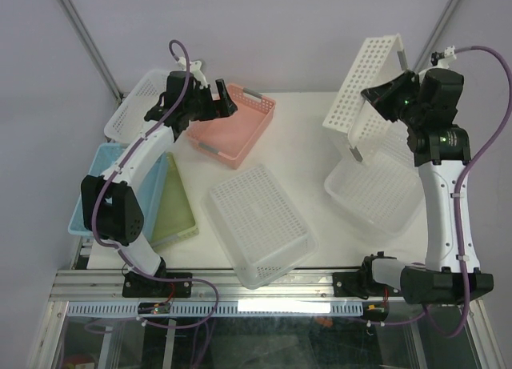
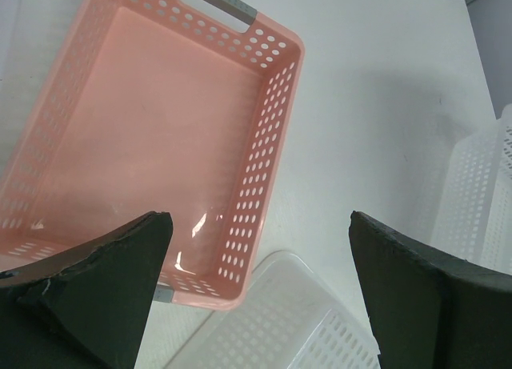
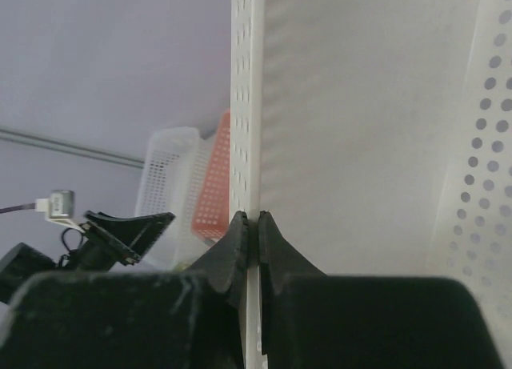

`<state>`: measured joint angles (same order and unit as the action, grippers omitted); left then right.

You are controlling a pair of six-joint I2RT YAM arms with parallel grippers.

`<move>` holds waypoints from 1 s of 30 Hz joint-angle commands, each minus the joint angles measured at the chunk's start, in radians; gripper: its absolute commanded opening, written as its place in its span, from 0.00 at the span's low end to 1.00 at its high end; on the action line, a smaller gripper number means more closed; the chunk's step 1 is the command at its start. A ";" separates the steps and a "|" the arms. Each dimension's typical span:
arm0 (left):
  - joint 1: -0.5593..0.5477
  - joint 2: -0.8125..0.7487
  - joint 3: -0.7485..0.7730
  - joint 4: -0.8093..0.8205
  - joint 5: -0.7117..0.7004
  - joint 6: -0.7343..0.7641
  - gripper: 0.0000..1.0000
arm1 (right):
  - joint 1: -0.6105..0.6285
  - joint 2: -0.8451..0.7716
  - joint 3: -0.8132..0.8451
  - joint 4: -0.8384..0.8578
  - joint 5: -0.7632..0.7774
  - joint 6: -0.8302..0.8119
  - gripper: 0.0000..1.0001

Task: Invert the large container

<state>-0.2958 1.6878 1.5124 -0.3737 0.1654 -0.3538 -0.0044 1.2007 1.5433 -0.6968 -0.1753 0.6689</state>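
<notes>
The large container (image 1: pixel 364 85), a white perforated basket, hangs tipped on its side above the table's right rear. My right gripper (image 1: pixel 378 97) is shut on its side wall. In the right wrist view the thin wall (image 3: pixel 246 105) runs straight between my gripper's (image 3: pixel 258 225) pinched fingers, with the container's solid floor (image 3: pixel 360 129) to the right. My left gripper (image 1: pixel 218 106) hovers open over the near end of a pink basket (image 1: pixel 232 129). The left wrist view shows the gripper (image 2: pixel 260 218) spread wide with nothing between the fingers above that pink basket (image 2: pixel 160 121).
A white basket (image 1: pixel 260 221) lies bottom-up in the middle of the table. Another white basket (image 1: pixel 372 197) sits upright below the lifted one. A blue bin (image 1: pixel 96 177), a green bin (image 1: pixel 172 209) and a white basket (image 1: pixel 136 105) crowd the left side.
</notes>
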 commanded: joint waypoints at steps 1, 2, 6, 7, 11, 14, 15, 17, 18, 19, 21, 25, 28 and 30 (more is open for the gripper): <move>-0.010 -0.076 0.016 0.047 0.039 -0.028 0.99 | 0.008 0.059 0.058 0.253 -0.186 0.106 0.00; -0.009 -0.081 0.011 0.047 0.042 -0.031 0.99 | 0.012 0.075 0.057 0.303 -0.214 0.130 0.00; -0.009 -0.109 -0.013 0.047 0.051 -0.043 0.99 | 0.052 0.151 0.066 0.479 -0.282 0.212 0.00; -0.010 -0.116 -0.019 0.047 0.054 -0.045 0.99 | 0.065 0.177 0.073 0.513 -0.292 0.237 0.00; -0.010 -0.147 -0.046 0.047 0.045 -0.045 0.99 | 0.103 0.285 0.088 0.654 -0.355 0.322 0.00; -0.010 -0.167 -0.062 0.047 0.032 -0.044 0.99 | 0.115 0.370 0.089 0.777 -0.413 0.405 0.00; -0.009 -0.172 -0.066 0.047 0.030 -0.046 0.99 | 0.120 0.400 0.088 0.820 -0.430 0.435 0.00; -0.009 -0.181 -0.072 0.047 0.026 -0.054 0.99 | 0.126 0.461 0.103 0.899 -0.458 0.487 0.00; -0.010 -0.186 -0.074 0.047 0.024 -0.057 0.99 | 0.130 0.488 0.123 0.918 -0.465 0.504 0.00; -0.009 -0.186 -0.075 0.047 0.022 -0.060 0.99 | 0.132 0.521 0.143 0.922 -0.474 0.516 0.00; -0.009 -0.185 -0.070 0.048 0.025 -0.063 0.99 | 0.132 0.579 0.177 0.938 -0.495 0.540 0.00; -0.009 -0.183 -0.063 0.044 0.021 -0.061 0.99 | 0.129 0.653 0.207 0.942 -0.502 0.550 0.00; -0.010 -0.186 -0.064 0.040 0.016 -0.056 0.99 | 0.116 0.678 0.177 0.976 -0.522 0.580 0.00; -0.010 -0.184 -0.066 0.038 0.010 -0.053 0.99 | 0.109 0.674 0.133 0.999 -0.527 0.587 0.00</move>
<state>-0.2958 1.5536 1.4399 -0.3737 0.1879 -0.4049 0.1215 1.9030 1.6779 0.1394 -0.6392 1.2041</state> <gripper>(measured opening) 0.990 0.034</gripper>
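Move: Out past the right hand, which already holds the white container by its rim, the clear table spot lies about 15 cm ahead and 10 cm left, some 38 cm below. The pink basket stands roughly 20 cm ahead and 35 cm left; the translucent container is 12 cm right and 2 cm back, the overturned container 16 cm back and 25 cm left, all about 35 cm lower. From the left hand that spot is 4 cm ahead, 25 cm right and 22 cm below. Swinging the pinched white container forward some 18 cm and left about 15 cm, the right hand rises 3 cm at first, then sinks 8 cm towards the clear spot beside the pink basket. Its left side rolls up about 35 degrees as it turns some 25 degrees counter-clockwise, fingers staying shut on the rim. The open left hand backs off and rises about 3 cm each. ##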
